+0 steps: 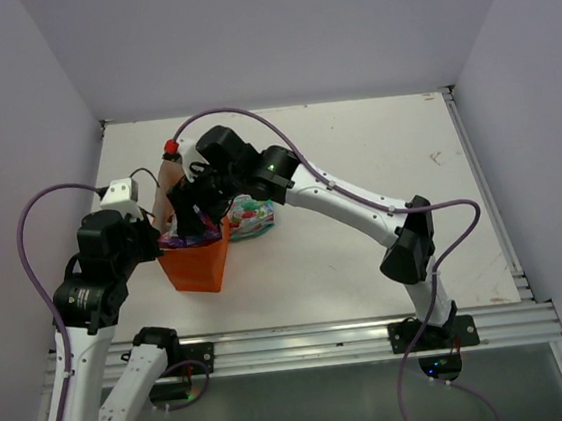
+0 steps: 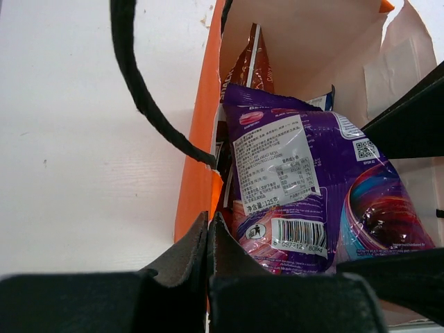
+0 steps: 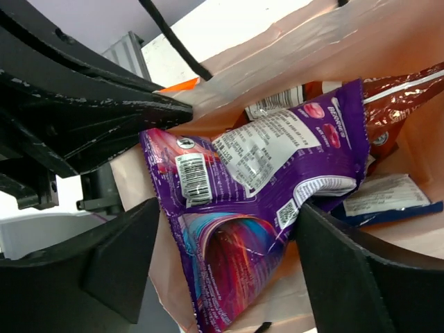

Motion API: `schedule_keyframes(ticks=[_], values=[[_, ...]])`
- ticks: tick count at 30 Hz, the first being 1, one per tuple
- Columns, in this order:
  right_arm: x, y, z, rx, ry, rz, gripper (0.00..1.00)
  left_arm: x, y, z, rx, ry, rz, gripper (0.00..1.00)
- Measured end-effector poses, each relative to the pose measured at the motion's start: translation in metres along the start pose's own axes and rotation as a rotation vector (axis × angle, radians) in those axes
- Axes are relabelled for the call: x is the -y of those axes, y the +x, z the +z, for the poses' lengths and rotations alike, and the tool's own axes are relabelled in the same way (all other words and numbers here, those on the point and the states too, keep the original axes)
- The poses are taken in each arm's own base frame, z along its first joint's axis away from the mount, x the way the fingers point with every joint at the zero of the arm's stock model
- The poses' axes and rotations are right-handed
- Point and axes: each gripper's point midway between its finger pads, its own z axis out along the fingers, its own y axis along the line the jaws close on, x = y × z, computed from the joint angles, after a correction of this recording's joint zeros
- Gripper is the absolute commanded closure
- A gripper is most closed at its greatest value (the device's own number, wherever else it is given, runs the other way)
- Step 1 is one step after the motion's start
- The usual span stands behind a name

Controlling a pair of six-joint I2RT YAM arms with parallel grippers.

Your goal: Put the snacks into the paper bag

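The orange paper bag [image 1: 198,266] stands upright near the table's left front. My left gripper [image 1: 159,241] is shut on the bag's left wall [image 2: 198,152], which runs between its fingertips [image 2: 209,225]. My right gripper [image 1: 199,214] is open inside the bag's mouth, its fingers on either side of the purple packet [image 3: 263,180], which leans inside the bag [image 2: 298,187]. The red-orange Doritos bag [image 3: 402,97] and the dark blue bag [image 3: 388,198] lie deeper inside. The green-white-pink sweets packet [image 1: 252,217] lies on the table right of the bag.
The bag's tan back wall stands raised. The bag's black cord handle [image 2: 139,90] loops over its left side. Walls close in the table at the left, back and right.
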Motion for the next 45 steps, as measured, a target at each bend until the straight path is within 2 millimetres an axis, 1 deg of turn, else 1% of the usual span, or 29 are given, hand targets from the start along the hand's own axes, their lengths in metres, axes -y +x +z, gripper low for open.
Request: schedule_keyframes(ticks=[1,2,5,7,8,9,11,12,14,15,16,17,19,20,21,22,23,26,27,28,29,30,31,32,34,38,40,43,45], values=[[-0.001,0.001,0.000,-0.003,0.000,-0.001,0.15,0.000,0.000,0.000,0.000,0.000,0.000,1.00],[-0.001,0.001,0.000,-0.002,-0.001,-0.004,0.03,0.000,0.000,0.000,0.001,0.000,0.000,1.00],[-0.002,-0.007,-0.006,0.017,0.011,-0.026,0.01,0.000,-0.001,0.000,0.005,0.001,0.000,1.00],[-0.005,-0.027,-0.019,0.068,0.037,-0.054,0.01,0.000,-0.001,0.000,0.005,0.001,0.000,1.00],[-0.009,-0.045,-0.029,0.120,0.047,-0.078,0.01,0.000,-0.001,-0.001,0.006,0.001,0.000,1.00],[-0.013,-0.066,-0.043,0.188,0.063,-0.105,0.01,0.000,-0.001,-0.001,0.006,0.001,0.000,1.00],[-0.023,-0.103,-0.084,0.327,0.109,-0.154,0.01,0.000,-0.001,-0.001,0.007,0.001,-0.001,1.00],[-0.025,-0.117,-0.109,0.393,0.147,-0.176,0.01,0.000,-0.001,-0.001,0.007,0.002,-0.001,1.00],[-0.029,-0.140,-0.169,0.533,0.233,-0.211,0.01,0.000,-0.001,-0.001,0.007,0.002,-0.001,1.00],[-0.026,-0.146,-0.200,0.590,0.278,-0.212,0.01,0.000,-0.001,-0.001,0.007,0.002,-0.001,1.00],[-0.023,-0.147,-0.223,0.625,0.312,-0.210,0.01,0.000,-0.001,-0.001,0.007,0.002,0.000,1.00],[-0.015,-0.147,-0.248,0.663,0.350,-0.198,0.01,0.000,-0.001,-0.001,0.007,0.002,0.000,1.00],[0.020,-0.136,-0.272,0.693,0.444,-0.143,0.01,0.001,0.000,0.000,0.005,0.004,0.000,1.00],[0.040,-0.124,-0.276,0.684,0.493,-0.109,0.01,0.001,0.000,0.000,0.005,0.004,0.000,1.00],[0.064,-0.111,-0.269,0.665,0.540,-0.069,0.01,0.001,0.000,0.000,0.005,0.004,0.000,1.00],[0.084,-0.096,-0.252,0.624,0.569,-0.036,0.01,0.001,0.000,0.000,0.005,0.004,0.000,1.00],[0.100,-0.078,-0.228,0.564,0.584,-0.008,0.01,0.001,0.000,0.000,0.005,0.004,0.000,1.00],[0.158,-0.001,-0.128,0.287,0.624,0.079,0.01,0.001,0.000,0.000,0.004,0.007,0.002,1.00],[0.178,0.031,-0.094,0.182,0.638,0.105,0.01,0.001,0.000,0.000,0.004,0.007,0.003,1.00],[0.193,0.061,-0.068,0.087,0.650,0.128,0.01,0.001,0.000,0.000,0.004,0.007,0.003,1.00],[0.205,0.087,-0.048,0.007,0.657,0.148,0.01,0.001,0.000,0.000,0.004,0.007,0.003,1.00],[0.214,0.108,-0.034,-0.055,0.664,0.163,0.01,0.001,0.000,0.000,0.004,0.007,0.003,1.00],[0.221,0.122,-0.025,-0.098,0.670,0.172,0.01,0.001,0.000,0.000,0.004,0.007,0.003,1.00],[0.225,0.130,-0.020,-0.121,0.673,0.179,0.01,0.001,0.000,-0.001,0.004,0.006,0.003,1.00],[0.228,0.130,-0.017,-0.128,0.677,0.183,0.01,0.001,0.000,-0.001,0.004,0.004,0.003,1.00],[0.230,0.095,-0.017,-0.029,0.665,0.189,0.01,0.001,0.000,-0.001,0.004,0.003,0.003,1.00],[0.233,0.084,-0.017,0.011,0.660,0.196,0.01,0.000,0.000,-0.002,0.004,0.001,0.003,1.00],[0.240,0.086,-0.010,0.012,0.656,0.216,0.01,0.000,0.000,-0.002,0.004,-0.001,0.003,1.00],[0.248,0.099,-0.002,-0.016,0.660,0.234,0.01,0.000,0.000,-0.002,0.004,-0.001,0.003,1.00]])
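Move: Out beyond the paper bag's right side, the Fox's mint packet lies flat on the table about 17 cm ahead of the right hand, 11 cm to its right and 25 cm below. The purple packet is straight under that hand, some 5 cm down in the bag's mouth; the paper bag's middle is roughly 2 cm ahead, 3 cm left and 15 cm below. From the left hand the Fox's packet lies about 18 cm ahead, 17 cm right and 22 cm down. Rising clear of the bag and the purple packet by some 25 cm, the right hand opens its already mostly open fingers the rest of the way, swings right, then comes forward and down, edging back left, to hover low over the Fox's packet. The wrist turns about 35 degrees clockwise and points more steeply down. The left hand stays, shut on the bag's rim. ##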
